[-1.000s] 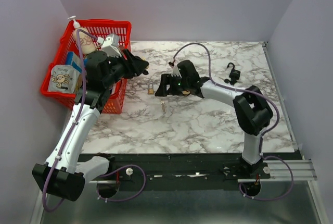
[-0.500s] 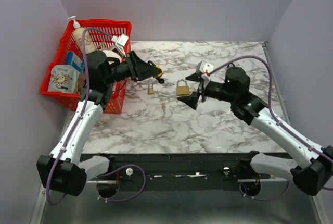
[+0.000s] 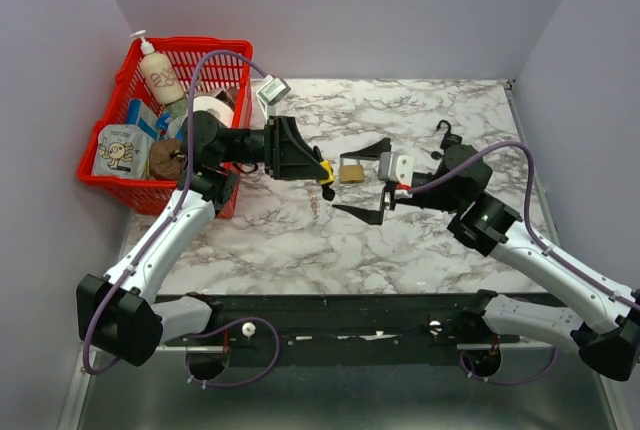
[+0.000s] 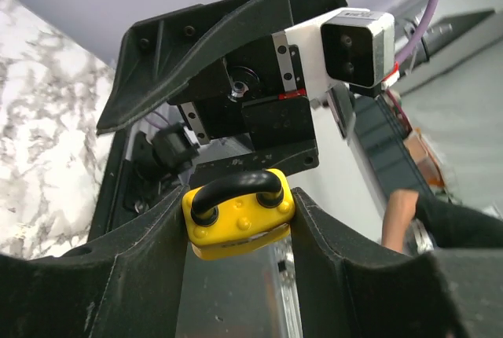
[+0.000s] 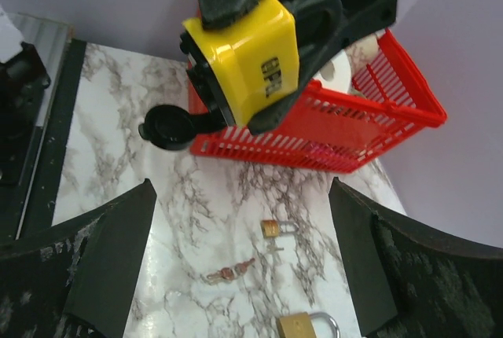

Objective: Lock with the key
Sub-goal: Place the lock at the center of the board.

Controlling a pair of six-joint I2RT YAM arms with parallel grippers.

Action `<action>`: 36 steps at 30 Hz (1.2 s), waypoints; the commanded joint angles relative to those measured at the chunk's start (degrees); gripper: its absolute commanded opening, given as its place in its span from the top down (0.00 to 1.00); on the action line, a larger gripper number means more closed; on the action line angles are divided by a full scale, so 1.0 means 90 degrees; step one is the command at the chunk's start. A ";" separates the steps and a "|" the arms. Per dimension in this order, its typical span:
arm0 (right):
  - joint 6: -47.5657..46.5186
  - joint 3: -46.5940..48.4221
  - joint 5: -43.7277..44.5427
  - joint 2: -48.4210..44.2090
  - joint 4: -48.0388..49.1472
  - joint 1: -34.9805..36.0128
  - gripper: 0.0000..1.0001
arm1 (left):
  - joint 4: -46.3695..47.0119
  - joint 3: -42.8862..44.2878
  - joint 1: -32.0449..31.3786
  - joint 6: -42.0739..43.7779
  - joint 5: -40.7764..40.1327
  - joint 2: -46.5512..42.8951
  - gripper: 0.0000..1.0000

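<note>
A yellow padlock (image 4: 238,214) with a black shackle is clamped between the fingers of my left gripper (image 3: 322,172), held above the table's middle. In the right wrist view the yellow padlock (image 5: 244,59) faces me, with a black round cap (image 5: 167,126) hanging from its lower end. My right gripper (image 3: 363,180) stands wide open just right of it, empty, pointing at the padlock. A small bunch of keys (image 5: 232,271) lies on the marble below, also seen from above as the keys (image 3: 315,207).
A larger brass padlock (image 3: 351,171) and a small brass padlock (image 5: 277,228) lie on the marble table (image 3: 400,240) near the keys. A black padlock (image 3: 447,140) sits at the back right. A red basket (image 3: 215,50) of bottles and packs stands at the back left.
My left gripper carried the yellow padlock right, toward the table's middle. My right arm pulled back from the brass padlock, opened its jaws wide and turned to face the yellow padlock.
</note>
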 commanded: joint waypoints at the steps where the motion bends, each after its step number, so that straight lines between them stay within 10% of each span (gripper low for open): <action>1: -0.0324 0.0078 0.0122 -0.0162 0.0625 0.0414 0.00 | 0.0818 -0.0017 -0.0348 -0.0375 0.0465 0.0039 1.00; 7: -0.0139 0.0244 0.0367 -0.0250 0.0762 0.0591 0.00 | 0.0818 -0.0076 -0.0524 -0.0404 0.0455 0.0127 1.00; 17: -0.0012 0.0283 0.0192 -0.0328 0.0744 0.0621 0.35 | 0.0818 -0.0203 -0.0651 -0.0385 0.0426 0.0176 1.00; 30: 0.0340 0.0391 0.0172 -0.0191 0.0733 0.0621 0.50 | 0.0428 -0.0320 -0.0827 -0.0014 0.0475 0.0078 1.00; 36: 0.0301 0.0312 0.0103 -0.0250 0.0724 0.0611 0.76 | 0.0408 -0.0340 -0.0827 0.0025 0.0465 0.0049 1.00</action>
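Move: The yellow lock is in my left fingers. From my right hand, open and facing it, the lock is level front to back, about 4 cm left and 4 cm above. The gap between my right fingers, where I take it, is some 5 cm right of my left hand and 4 cm lower. Far below my right hand, about 29 cm down on the table, the key lies roughly 12 cm ahead and 8 cm left, the brass padlock 19 cm ahead, straight out. I bring my hands together on the lock. My right hand draws back about 3.5 cm while rising some 3 cm and edging left, then closes its wide-open fingers to about half, pinching the yellow body. My left hand keeps its grip, easing back about 3 cm, rightward and slightly down into that gap, turning some 10 degrees clockwise. ##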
